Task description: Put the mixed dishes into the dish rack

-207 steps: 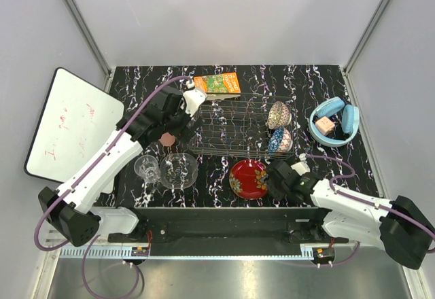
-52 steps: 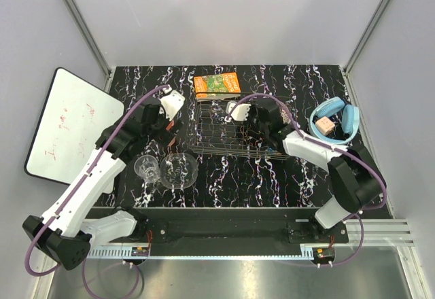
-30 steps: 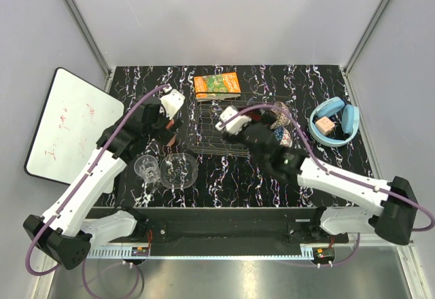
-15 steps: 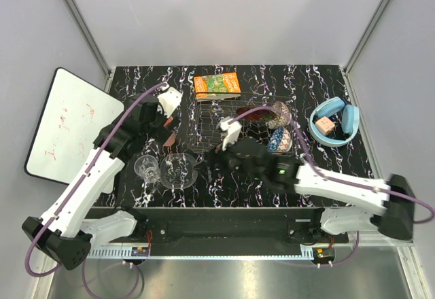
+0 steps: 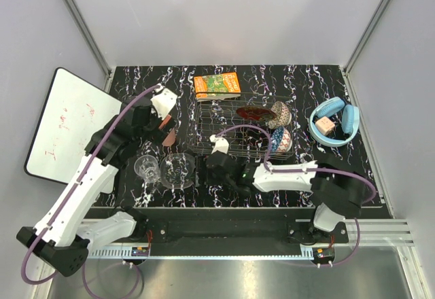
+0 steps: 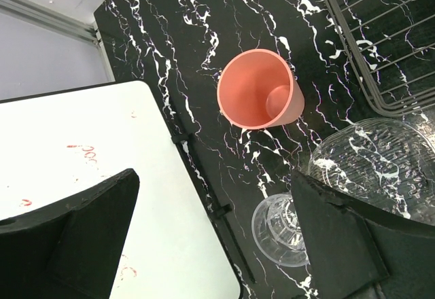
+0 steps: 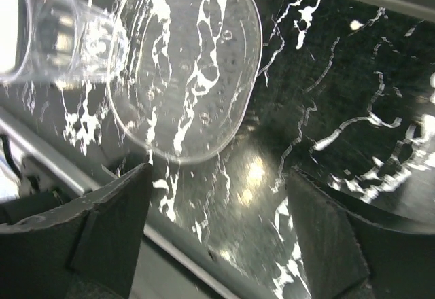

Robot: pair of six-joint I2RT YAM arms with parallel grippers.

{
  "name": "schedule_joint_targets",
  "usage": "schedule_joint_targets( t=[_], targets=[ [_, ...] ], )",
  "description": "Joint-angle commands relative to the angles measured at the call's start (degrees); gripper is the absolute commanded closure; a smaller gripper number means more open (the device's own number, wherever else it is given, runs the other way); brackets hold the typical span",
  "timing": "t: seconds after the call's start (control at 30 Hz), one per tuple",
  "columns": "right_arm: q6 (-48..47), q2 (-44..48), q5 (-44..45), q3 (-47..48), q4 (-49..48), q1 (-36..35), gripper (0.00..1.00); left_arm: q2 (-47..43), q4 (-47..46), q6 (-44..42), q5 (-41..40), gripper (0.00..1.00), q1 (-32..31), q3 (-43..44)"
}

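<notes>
The salmon-pink cup (image 6: 258,92) stands upright on the black marble table, just ahead of my open left gripper (image 6: 216,177), which hovers above it (image 5: 158,124). The clear drinking glass (image 6: 282,224) and clear glass bowl (image 6: 374,163) sit side by side near the front. My right gripper (image 7: 219,177) is open and empty, low over the table just right of the glass bowl (image 7: 183,68), as the top view shows (image 5: 212,168). The wire dish rack (image 5: 224,126) holds the red floral plate (image 5: 255,113), the brownish bowl (image 5: 282,114) and the blue bowl (image 5: 280,139).
An orange-green carton (image 5: 217,85) lies behind the rack. Blue headphones (image 5: 333,122) rest at the far right. A whiteboard (image 5: 71,126) leans off the table's left edge, close to the cup and glass. The table's front edge runs just below the right gripper.
My right arm has left the rack and swung forward and left, down to the glass bowl. The red plate stays in the rack. The left gripper has drifted slightly forward and left.
</notes>
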State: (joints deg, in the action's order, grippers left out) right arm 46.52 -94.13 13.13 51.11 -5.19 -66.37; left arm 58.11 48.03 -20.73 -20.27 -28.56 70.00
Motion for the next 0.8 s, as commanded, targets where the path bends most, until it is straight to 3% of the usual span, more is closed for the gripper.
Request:
schedule_joint_targets(
  t=[0.0, 0.3, 0.4, 0.53, 0.57, 0.67, 0.77],
  targets=[
    [7.60, -4.90, 2.61, 1.27, -9.74, 0.01, 0.16, -1.24, 0.13, 0.08, -1.26, 0.01, 0.26, 0.58],
    [10.16, -12.75, 0.15, 6.80, -10.10, 0.36, 0.23, -1.94, 1.72, -2.38, -2.23, 0.01, 0.26, 0.23],
    [11.13, -14.15, -1.08, 7.59, -9.58, 0.89, 0.30, -1.86, 1.72, -2.47, -1.70, 0.01, 0.26, 0.23],
    [12.71, -14.68, -2.05, 7.16, -8.96, 1.94, 0.50, -1.51, 1.63, -2.30, -1.61, 0.01, 0.17, 0.32],
    [12.80, -14.68, -2.31, 6.55, -8.96, 1.94, 0.61, -1.51, 1.54, -2.38, -1.53, 0.01, 0.25, 0.32],
    [12.89, -14.07, -2.23, 5.84, -8.35, 2.03, 0.80, -1.59, 1.28, -2.56, -1.52, 0.01, 0.25, 0.14],
    [12.45, -13.28, -1.53, 5.32, -7.73, 2.03, 0.88, -1.85, 1.36, -2.38, -1.35, 0.01, 0.26, 0.14]
  ],
)
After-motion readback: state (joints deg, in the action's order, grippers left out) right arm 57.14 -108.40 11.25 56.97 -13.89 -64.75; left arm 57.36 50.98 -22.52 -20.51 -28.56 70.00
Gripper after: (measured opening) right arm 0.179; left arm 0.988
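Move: The clear plate lies flat with its middle about 8 cm to the right hand's left and 2 cm ahead, some 5 cm below. The clear glass stands about 11 cm beyond the plate to the left, level with it. The dish rack's middle is some 17 cm ahead and 14 cm to the right of the hand; the pink cup is 14 cm ahead and 12 cm left. From the left hand the plate lies about 7 cm back, 7 cm right and 25 cm below. The right fingers come onto the clear plate's right rim and close most of the way on it, pinching the edge with one finger over the plate and the other outside. To get there, the hand goes about 4 cm left and as much down, with a little forward; the fingers shut mostly once that leftward reach is over. ##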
